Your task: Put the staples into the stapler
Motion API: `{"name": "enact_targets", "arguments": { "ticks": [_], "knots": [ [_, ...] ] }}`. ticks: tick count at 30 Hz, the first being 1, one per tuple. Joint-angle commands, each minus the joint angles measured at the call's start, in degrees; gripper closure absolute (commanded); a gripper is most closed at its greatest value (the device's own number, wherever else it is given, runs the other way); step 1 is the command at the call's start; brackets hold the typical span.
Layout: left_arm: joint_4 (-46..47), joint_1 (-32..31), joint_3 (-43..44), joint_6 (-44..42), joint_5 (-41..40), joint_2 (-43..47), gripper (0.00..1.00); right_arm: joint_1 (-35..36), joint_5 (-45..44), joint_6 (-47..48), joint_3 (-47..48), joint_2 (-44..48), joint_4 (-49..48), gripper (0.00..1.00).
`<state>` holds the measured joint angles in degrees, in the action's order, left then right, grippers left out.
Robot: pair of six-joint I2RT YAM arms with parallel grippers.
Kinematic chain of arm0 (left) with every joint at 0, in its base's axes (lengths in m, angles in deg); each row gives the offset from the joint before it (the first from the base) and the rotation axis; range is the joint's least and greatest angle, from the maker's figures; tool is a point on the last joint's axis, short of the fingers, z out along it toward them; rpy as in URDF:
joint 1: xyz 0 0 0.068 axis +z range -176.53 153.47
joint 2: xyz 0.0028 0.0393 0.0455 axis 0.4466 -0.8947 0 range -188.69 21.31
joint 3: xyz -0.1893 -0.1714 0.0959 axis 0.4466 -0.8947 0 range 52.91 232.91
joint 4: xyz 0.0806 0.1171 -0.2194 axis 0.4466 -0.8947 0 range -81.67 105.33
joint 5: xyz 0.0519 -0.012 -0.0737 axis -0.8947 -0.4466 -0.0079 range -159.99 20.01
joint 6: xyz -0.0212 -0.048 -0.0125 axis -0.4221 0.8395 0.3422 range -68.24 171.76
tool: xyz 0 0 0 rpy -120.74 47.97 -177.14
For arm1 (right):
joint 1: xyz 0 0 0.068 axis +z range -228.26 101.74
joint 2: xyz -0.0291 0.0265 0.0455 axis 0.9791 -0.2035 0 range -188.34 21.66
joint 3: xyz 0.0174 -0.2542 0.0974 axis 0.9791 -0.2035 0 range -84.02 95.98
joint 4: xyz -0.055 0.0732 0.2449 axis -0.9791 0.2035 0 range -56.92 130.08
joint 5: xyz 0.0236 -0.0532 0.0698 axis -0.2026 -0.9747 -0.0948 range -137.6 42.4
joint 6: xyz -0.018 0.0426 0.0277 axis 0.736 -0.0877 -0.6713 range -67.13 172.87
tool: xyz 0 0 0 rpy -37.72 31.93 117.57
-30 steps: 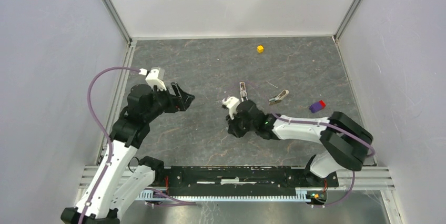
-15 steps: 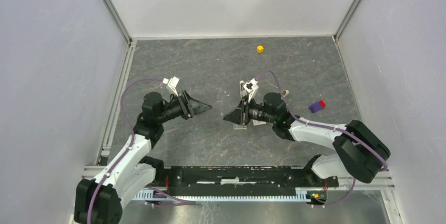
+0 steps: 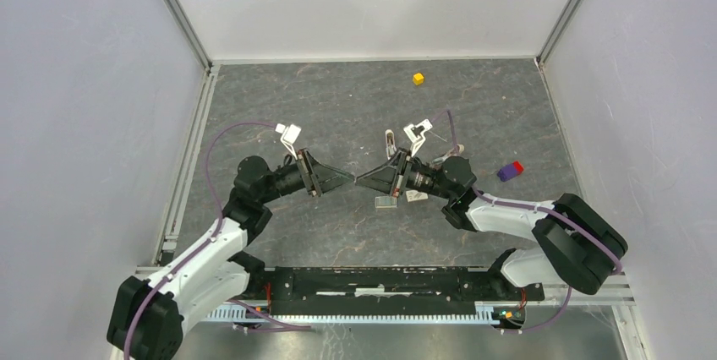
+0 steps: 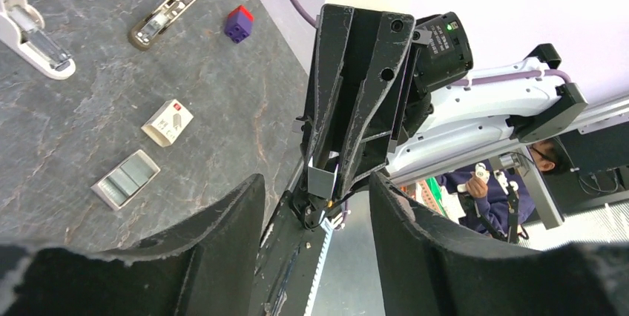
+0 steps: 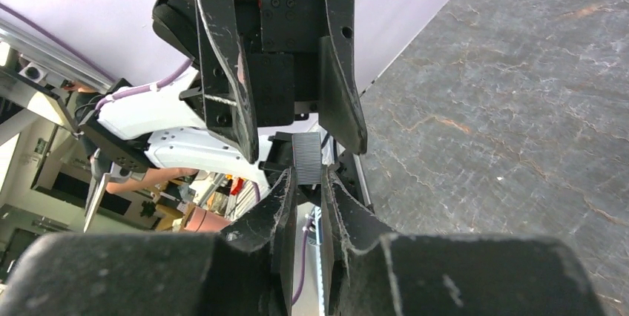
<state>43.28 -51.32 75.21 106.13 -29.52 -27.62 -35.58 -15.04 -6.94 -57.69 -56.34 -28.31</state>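
Note:
My right gripper [image 3: 362,181] is shut on the staples [image 5: 306,156], a small ridged grey strip standing out beyond its fingertips. My left gripper [image 3: 345,179] faces it tip to tip above the table, open, with one finger on either side of the strip and not touching it. From the left wrist the staples [image 4: 323,180] show between the right gripper's tips. The stapler [image 3: 391,145], white and hinged open with its metal channel showing [image 4: 33,38], lies on the table behind the grippers.
Below the right gripper lie a pale-rimmed grey tray [image 3: 385,202] and a small pale open-ended box. A tan stapler-like piece [image 4: 165,15] and a purple-and-red cube [image 3: 510,171] sit to the right. A yellow cube [image 3: 418,79] lies at the back.
The left gripper moved in towards the middle and the right gripper rose until they met tip to tip. The left gripper's jaws have narrowed. The right gripper kept its hold on the staples.

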Motion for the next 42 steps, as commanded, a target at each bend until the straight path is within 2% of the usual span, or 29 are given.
{"name": "enact_targets", "arguments": {
  "ticks": [1, 12, 17, 19, 24, 29, 42],
  "knots": [
    [6.8, -2.4, -0.2, -0.2, -1.9, -1.4, 0.41, -0.1, 0.5, -2.5, -1.0, 0.5, -6.1, 0.80],
    [19.3, -4.1, -4.4, 5.3, -5.0, -4.1, 0.43, -0.1, 0.2, -2.9, -1.4, 0.3, -6.6, 0.80],
    [18.5, -4.1, -5.2, 4.1, -7.0, -1.7, 0.45, -0.1, 0.6, -3.5, -1.6, -0.4, -7.5, 0.80],
    [16.9, -4.1, -5.0, 3.3, -7.5, -1.0, 0.42, -0.1, 0.7, -4.0, -1.9, -0.7, -8.5, 0.80],
    [16.8, -4.3, -5.2, 2.8, -7.1, -1.2, 0.42, -0.1, 0.8, -4.3, -2.3, -1.1, -9.3, 0.80],
    [17.5, -4.8, -5.2, 2.2, -6.7, -1.9, 0.46, -0.1, 0.8, -4.6, -2.2, -1.4, -9.5, 0.80],
    [19.0, -6.0, -5.3, 1.4, -6.8, -3.3, 0.62, 0.1, 0.5, -5.0, -2.2, -2.4, -10.0, 0.80]
  ]
}}
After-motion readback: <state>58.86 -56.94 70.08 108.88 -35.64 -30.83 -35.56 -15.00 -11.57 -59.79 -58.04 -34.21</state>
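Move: The short strip of staples sticks out of the right hand's fingertips, about 2 cm to the right of the left hand's point and level with it, and some 2 cm to the left of the right hand's point. From the left hand, the open staple box lies roughly 8 cm right, 2 cm ahead and 22 cm below; the small carton is 15 cm right and 4 cm ahead, the white stapler 9 cm right and 16 cm ahead, equally low. The left hand eases about 1.5 cm to its right and slightly back, bringing its open fingertips up around the staple strip; it dips and draws back left by under a centimetre, tilting some 5 degrees, then comes in again as its fingers close by about a third without yet gripping. The right hand stays nearly in place, keeping the strip pinched in its fingertips and pointed at the left hand. ##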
